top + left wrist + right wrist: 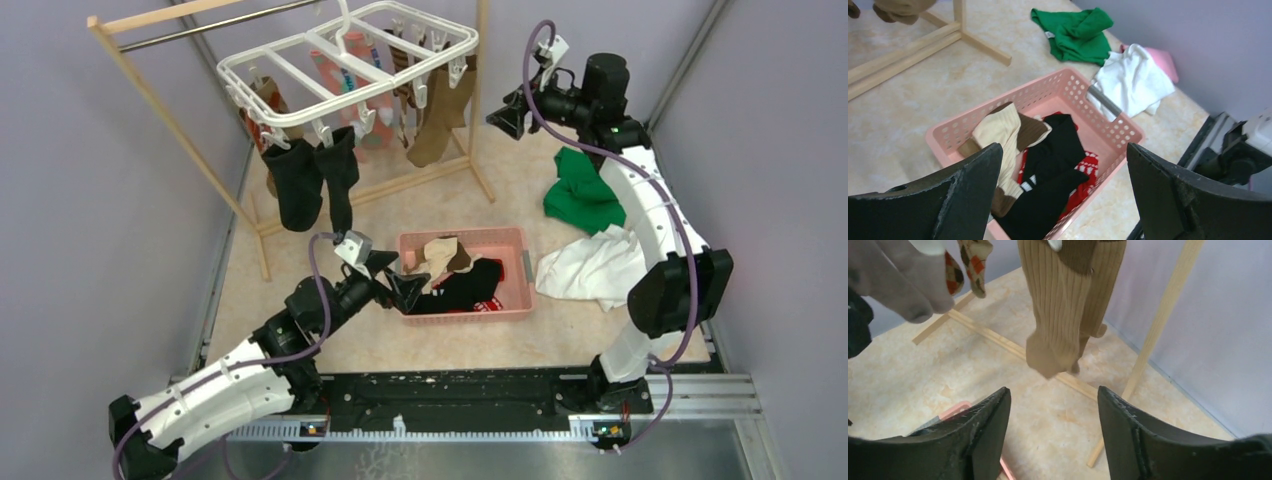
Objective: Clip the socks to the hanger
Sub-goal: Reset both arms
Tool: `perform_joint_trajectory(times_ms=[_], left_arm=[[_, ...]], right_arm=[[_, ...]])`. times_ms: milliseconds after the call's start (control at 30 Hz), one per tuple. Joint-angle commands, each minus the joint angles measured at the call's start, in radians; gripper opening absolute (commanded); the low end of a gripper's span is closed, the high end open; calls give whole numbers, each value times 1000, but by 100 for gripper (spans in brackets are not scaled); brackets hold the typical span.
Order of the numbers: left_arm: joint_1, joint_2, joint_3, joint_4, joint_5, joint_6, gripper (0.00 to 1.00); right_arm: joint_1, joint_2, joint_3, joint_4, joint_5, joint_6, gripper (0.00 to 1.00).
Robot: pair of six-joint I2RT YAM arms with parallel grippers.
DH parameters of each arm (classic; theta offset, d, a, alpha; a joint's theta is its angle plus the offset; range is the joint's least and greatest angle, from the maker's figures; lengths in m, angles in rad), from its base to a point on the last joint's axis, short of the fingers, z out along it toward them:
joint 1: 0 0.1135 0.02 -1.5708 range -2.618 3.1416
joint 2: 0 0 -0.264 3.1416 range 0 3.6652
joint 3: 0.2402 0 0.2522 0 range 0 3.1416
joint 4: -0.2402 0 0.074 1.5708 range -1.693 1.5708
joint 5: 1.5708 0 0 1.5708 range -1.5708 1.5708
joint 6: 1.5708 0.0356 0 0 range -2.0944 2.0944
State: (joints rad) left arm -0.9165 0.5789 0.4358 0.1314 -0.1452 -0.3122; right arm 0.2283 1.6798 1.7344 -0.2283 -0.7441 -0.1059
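Observation:
The white grid hanger (300, 75) hangs from the rack rod with several socks clipped under it. Among them are two black socks (310, 180) and a plain brown sock (440, 115). My right gripper (505, 118) is high up beside the hanger's right end, open and empty. In the right wrist view, the right gripper (1053, 390) is beside the brown ribbed sock (1063, 300), far from an argyle sock (970, 260). My left gripper (400, 285) is wide open over the left end of the pink basket (465, 236). In the left wrist view, a cream-brown sock (1003, 127) and a black sock (1058, 155) lie between its fingers.
The hanger hangs on a wooden rack (170, 110) whose feet lie on the table. A green cloth (580, 190) and a white cloth (590, 265) lie right of the basket, with a pink cloth (1163, 60) behind the white one. Purple walls close in both sides.

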Motion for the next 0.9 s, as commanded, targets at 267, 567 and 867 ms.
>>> perform_joint_trajectory(times_ms=[267,567,867], left_arm=[[4,-58,383,-399,83,-145,99],[3,-147,591,-672,-31,-188,99],[1,-215,635,-765,-102,-119,99]], right_arm=[[-117,-335,-206,-87,111,129,99],[-119,-608,-394,-111,531,320,98],[-119,-756,-469,-91,603,256,98]])
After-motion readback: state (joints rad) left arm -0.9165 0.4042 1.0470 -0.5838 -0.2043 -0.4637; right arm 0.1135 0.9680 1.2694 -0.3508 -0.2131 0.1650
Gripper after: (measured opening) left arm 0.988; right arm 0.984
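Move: The brown socks just clipped hang about 13 cm left, 6 ahead and 3 above the right hand; the green cloth lies 25 cm right, 11 back and 36 below. From the left hand the brown socks are about 33 cm ahead, 7 right and 14 up, the black socks some 20 ahead, 17 left and 10 up, the basket 14 right, 3 ahead and 20 down. Opening wider, the right hand retreats 20 cm right and back from the brown socks, turning clockwise; left rises 15 cm. ##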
